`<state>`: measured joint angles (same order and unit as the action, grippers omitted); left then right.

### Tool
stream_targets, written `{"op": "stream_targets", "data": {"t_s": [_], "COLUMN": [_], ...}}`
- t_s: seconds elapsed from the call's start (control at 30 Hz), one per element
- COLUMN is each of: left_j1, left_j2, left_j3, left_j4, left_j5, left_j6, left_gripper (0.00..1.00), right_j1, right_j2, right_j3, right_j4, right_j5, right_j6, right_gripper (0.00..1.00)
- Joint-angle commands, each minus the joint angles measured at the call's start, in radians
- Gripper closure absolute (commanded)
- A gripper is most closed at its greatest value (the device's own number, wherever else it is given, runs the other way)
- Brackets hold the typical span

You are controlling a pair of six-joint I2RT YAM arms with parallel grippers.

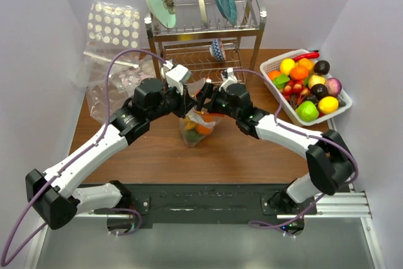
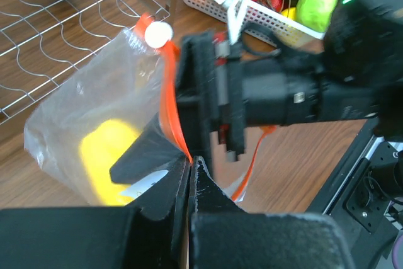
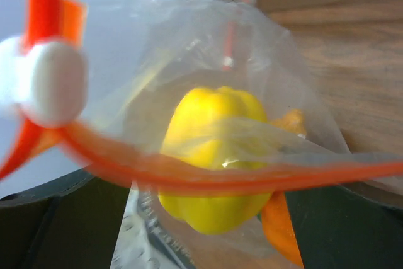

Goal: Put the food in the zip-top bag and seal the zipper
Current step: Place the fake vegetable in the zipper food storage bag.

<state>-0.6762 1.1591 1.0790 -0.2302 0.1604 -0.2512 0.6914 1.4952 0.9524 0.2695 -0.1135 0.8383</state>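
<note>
The zip-top bag [image 1: 198, 129] stands at mid-table between both grippers, holding food: a yellow pepper [image 3: 211, 155], an orange piece [image 3: 283, 231], and something green [image 1: 191, 135]. My left gripper [image 2: 190, 160] is shut on the orange-red zipper [image 2: 171, 102], below its white slider [image 2: 157, 33]; it sits at the bag's top left in the top view [image 1: 184, 106]. My right gripper [image 3: 204, 187] has its fingers wide apart, with the zipper [image 3: 252, 177] stretched across in front of them and the slider [image 3: 53, 83] at the left. It is at the bag's top right [image 1: 205, 102].
A white basket [image 1: 272, 62] of more toy fruit [image 1: 308, 83] stands at the right. A metal dish rack [image 1: 252, 26] with plates and a bowl [image 1: 217, 48] is behind the bag. A dotted clear bag [image 1: 113, 26] lies at the back left.
</note>
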Motion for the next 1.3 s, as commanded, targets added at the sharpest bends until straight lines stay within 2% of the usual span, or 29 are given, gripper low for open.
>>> {"op": "stream_targets", "data": {"t_s": [0.0,0.17,0.33,0.5,0.67,0.77,0.83,0.93,1.03,1.27], "left_j1": [-0.002,-0.002,-0.002,-0.002,-0.002,0.000,0.000,0.000,0.000,0.000], "left_j2": [-0.013,-0.022,-0.024,-0.015,-0.006,-0.007,-0.009,-0.015,-0.018,-0.019], "left_j3": [0.044,0.033,0.013,-0.016,-0.031,-0.037,-0.042,-0.050,-0.054,-0.057], "left_j4": [0.046,0.040,0.038,0.049,0.048,0.048,0.048,0.052,0.055,0.052], "left_j5": [0.001,-0.065,-0.120,-0.136,-0.137,-0.144,-0.144,-0.145,-0.145,-0.153], "left_j6": [-0.010,0.004,0.013,0.027,0.038,0.043,0.043,0.041,0.040,0.043], "left_gripper": [1.00,1.00,1.00,1.00,1.00,1.00,1.00,1.00,1.00,1.00], "right_j1": [0.022,0.023,0.022,0.022,0.022,0.020,0.016,-0.047,-0.235,-0.449], "right_j2": [-0.022,-0.125,-0.257,-0.345,-0.371,-0.362,-0.336,-0.253,-0.152,0.057], "right_j3": [0.026,0.043,0.059,0.118,0.233,0.288,0.310,0.377,0.448,0.600], "right_j4": [0.020,-0.134,-0.266,-0.482,-0.682,-0.765,-0.792,-0.858,-0.917,-0.949], "right_j5": [0.021,0.070,0.139,0.225,0.397,0.554,0.618,0.655,0.551,0.502], "right_j6": [0.007,-0.065,-0.129,-0.206,-0.321,-0.370,-0.409,-0.442,-0.456,-0.424], "right_gripper": [0.01,0.02,0.07,0.07,0.07,0.01,0.01,0.01,0.01,0.02]}}
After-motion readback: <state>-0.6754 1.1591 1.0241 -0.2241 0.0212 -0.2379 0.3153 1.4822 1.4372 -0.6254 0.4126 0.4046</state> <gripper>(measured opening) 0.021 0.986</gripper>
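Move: The right hand, empty and open just inside the bag's mouth, has the white basket of food about 50 cm to its right, 17 cm ahead and 10 cm lower. The yellow pepper, already in the bag, is some 3 cm ahead of it, 3 cm left and 5 cm below; the dish rack's near right foot is about 20 cm ahead, 22 cm right and 13 cm down. From the left hand, the basket is roughly 57 cm right, 23 cm ahead and 14 cm down. Leaving the yellow pepper behind, the wide-open right hand draws up out of the bag's mouth by about 10 cm, drifting back a little and already swinging right, then sweeps on right, forward and down towards the basket of food, ending some 26 cm right of its start while the fingers swing clockwise from forward-left to point ahead and more steeply down. The left hand keeps its pinch on the mouth of the bag throughout, easing down, left and slightly forward by a few centimetres with a small counter-clockwise turn. ##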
